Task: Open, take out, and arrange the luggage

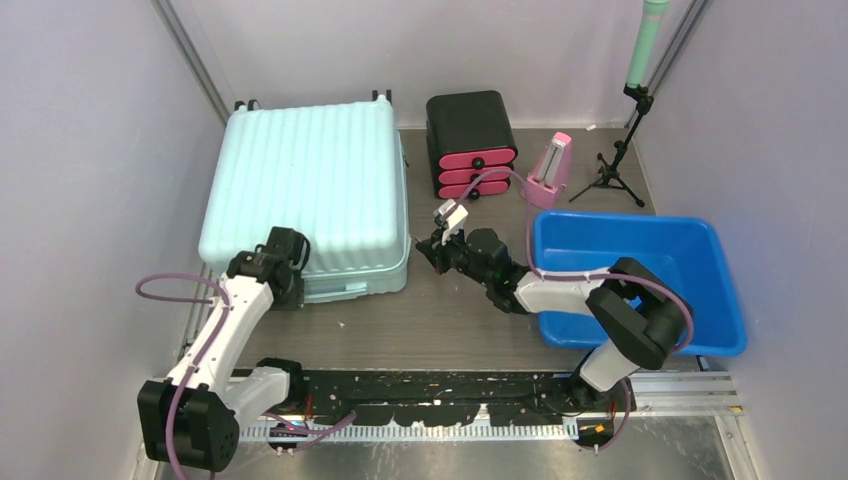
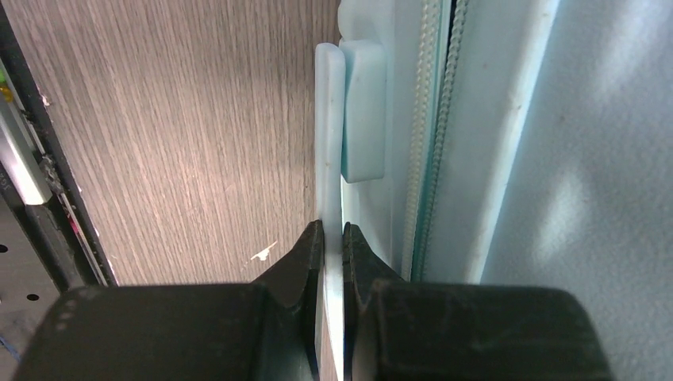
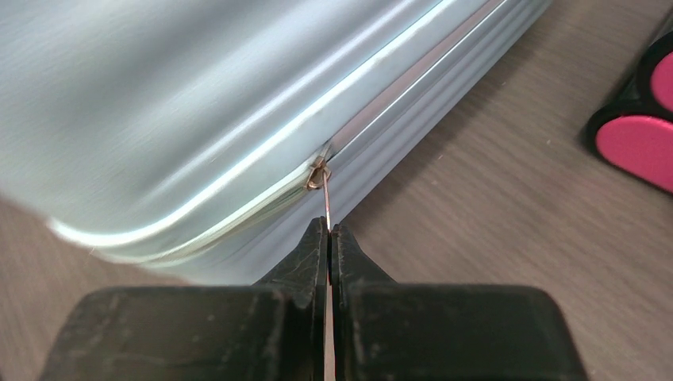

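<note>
The luggage is a pale mint ribbed suitcase lying flat and closed at the back left of the table. My left gripper is at its near-left edge. In the left wrist view that gripper is shut on the thin mint handle strip on the suitcase side. My right gripper reaches the near-right corner of the suitcase. In the right wrist view it is shut on the thin metal zipper pull, whose slider sits on the zip seam of the shell.
A black drawer box with pink drawers stands behind the right arm, and a pink stand sits beside it. A blue tub fills the right side. A small tripod stands at the back right. Walls close in on both sides.
</note>
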`<state>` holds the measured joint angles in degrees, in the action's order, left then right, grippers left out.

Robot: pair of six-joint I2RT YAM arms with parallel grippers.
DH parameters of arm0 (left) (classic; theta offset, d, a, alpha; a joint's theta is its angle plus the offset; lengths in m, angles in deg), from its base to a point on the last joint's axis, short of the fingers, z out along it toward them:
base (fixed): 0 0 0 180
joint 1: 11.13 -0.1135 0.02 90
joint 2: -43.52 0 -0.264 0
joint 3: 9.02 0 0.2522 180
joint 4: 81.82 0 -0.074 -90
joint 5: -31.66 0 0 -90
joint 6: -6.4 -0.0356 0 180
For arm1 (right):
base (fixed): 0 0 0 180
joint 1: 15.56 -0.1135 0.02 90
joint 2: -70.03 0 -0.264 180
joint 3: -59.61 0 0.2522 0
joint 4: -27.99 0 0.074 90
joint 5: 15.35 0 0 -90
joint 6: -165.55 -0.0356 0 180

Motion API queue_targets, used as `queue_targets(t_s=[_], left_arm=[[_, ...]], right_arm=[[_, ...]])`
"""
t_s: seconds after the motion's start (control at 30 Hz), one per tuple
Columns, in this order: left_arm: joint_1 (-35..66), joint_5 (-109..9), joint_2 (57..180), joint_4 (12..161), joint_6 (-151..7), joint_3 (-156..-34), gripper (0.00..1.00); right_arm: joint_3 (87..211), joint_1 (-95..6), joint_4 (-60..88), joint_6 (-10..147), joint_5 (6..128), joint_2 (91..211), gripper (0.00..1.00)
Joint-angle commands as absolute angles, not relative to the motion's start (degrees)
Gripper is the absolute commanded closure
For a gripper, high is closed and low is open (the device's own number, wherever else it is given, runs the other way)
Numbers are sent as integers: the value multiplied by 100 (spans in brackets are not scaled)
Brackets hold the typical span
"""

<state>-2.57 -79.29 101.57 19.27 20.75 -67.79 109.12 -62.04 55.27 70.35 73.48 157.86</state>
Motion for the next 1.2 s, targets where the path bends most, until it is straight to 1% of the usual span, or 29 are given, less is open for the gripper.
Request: queue_targets(t_s=[0.0,0.23,0.33,0.37,0.43,0.5,0.53,0.57,0.6,0.63,0.67,0.77,0.8,0.83,0.87,0.9,0.93,0.97,1.03,1.07,1.13,1.17], left_arm=[[-474,-9712,9889,809,1840,-7152,100],[-475,-9377,9801,986,1337,-7121,100],[-471,-9305,9690,1022,1021,-7186,72],[-467,-9336,9630,1011,897,-7232,64],[-467,-9476,9487,940,597,-7427,53],[-424,-9568,9339,810,179,-7703,44],[-407,-9600,9263,720,23,-7834,41],[-395,-9633,9175,720,-255,-7954,40],[-388,-9682,9091,689,-536,-8063,39],[-390,-9742,8990,667,-746,-8164,39],[-392,-9805,8893,753,-1056,-8256,39],[-392,-9857,8509,1647,-2419,-8354,39],[-388,-9729,8365,2189,-3063,-8343,39],[-385,-9541,8248,2691,-3651,-8360,37],[-391,-9238,8170,3172,-4237,-8405,36],[-392,-8867,8152,3576,-4932,-8521,33],[-392,-8618,8184,3874,-5415,-8665,28],[-392,-8611,8270,4157,-5696,-8801,24],[-389,-8632,8489,4663,-6322,-8917,20],[-392,-8632,8658,4830,-6707,-9016,18],[-392,-8681,9069,4911,-7152,-9361,16],[-397,-8634,9286,4942,-7390,-9534,15]], right_arm=[[11329,-5582,5651,7360,8831,16232,100],[12034,-5481,5576,7506,8800,16900,100],[12196,-5447,5532,7519,8796,17047,100],[12230,-5440,5516,7519,8800,17048,100],[12236,-5427,5491,7519,8830,17020,99],[12215,-5416,5410,7519,8882,16951,93],[12211,-5415,5372,7519,8898,16877,86],[12203,-5419,5265,7524,8933,16836,83],[12196,-5411,5212,7522,8946,16730,75],[12178,-5413,5066,7430,8936,16657,71],[12161,-5414,4985,7374,8904,16494,63],[12122,-5421,4505,6906,8501,16130,51],[12142,-5434,4195,6817,8423,15949,39],[12188,-5438,4049,6588,8326,15871,30],[12189,-5458,3855,6447,8291,15693,26],[12165,-5469,3786,6150,8243,15606,23],[12155,-5473,3611,5857,8206,15454,22],[12181,-5486,3502,5605,8164,15319,21],[12283,-5524,3016,5005,8251,15158,20],[12344,-5535,2619,4461,8413,15119,20],[12352,-5617,2138,3584,8601,14960,22],[12297,-5648,2182,3319,8596,14839,22]])
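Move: My left hand has the suitcase's front handle pinched; the handle's middle is about 4 cm to the right and 1 cm ahead, with the suitcase's middle some 20 cm ahead and 3 cm right. My right hand holds the pull tab of the zipper slider, which lies about 2 cm ahead and 2 cm left. From that hand, the black-and-pink drawer box stands roughly 16 cm ahead and 11 cm right, the pink metronome 13 cm ahead and 24 cm right. With my left hand keeping the handle at first, my right draws the zipper tab forward about 10 cm, swinging rightwards on the way, then opens, lets go of the tab, and backs off and up. Meanwhile my left fingers open, release the handle and climb over 20 cm, drifting left and tipping from pointing down to pointing mostly forward. ##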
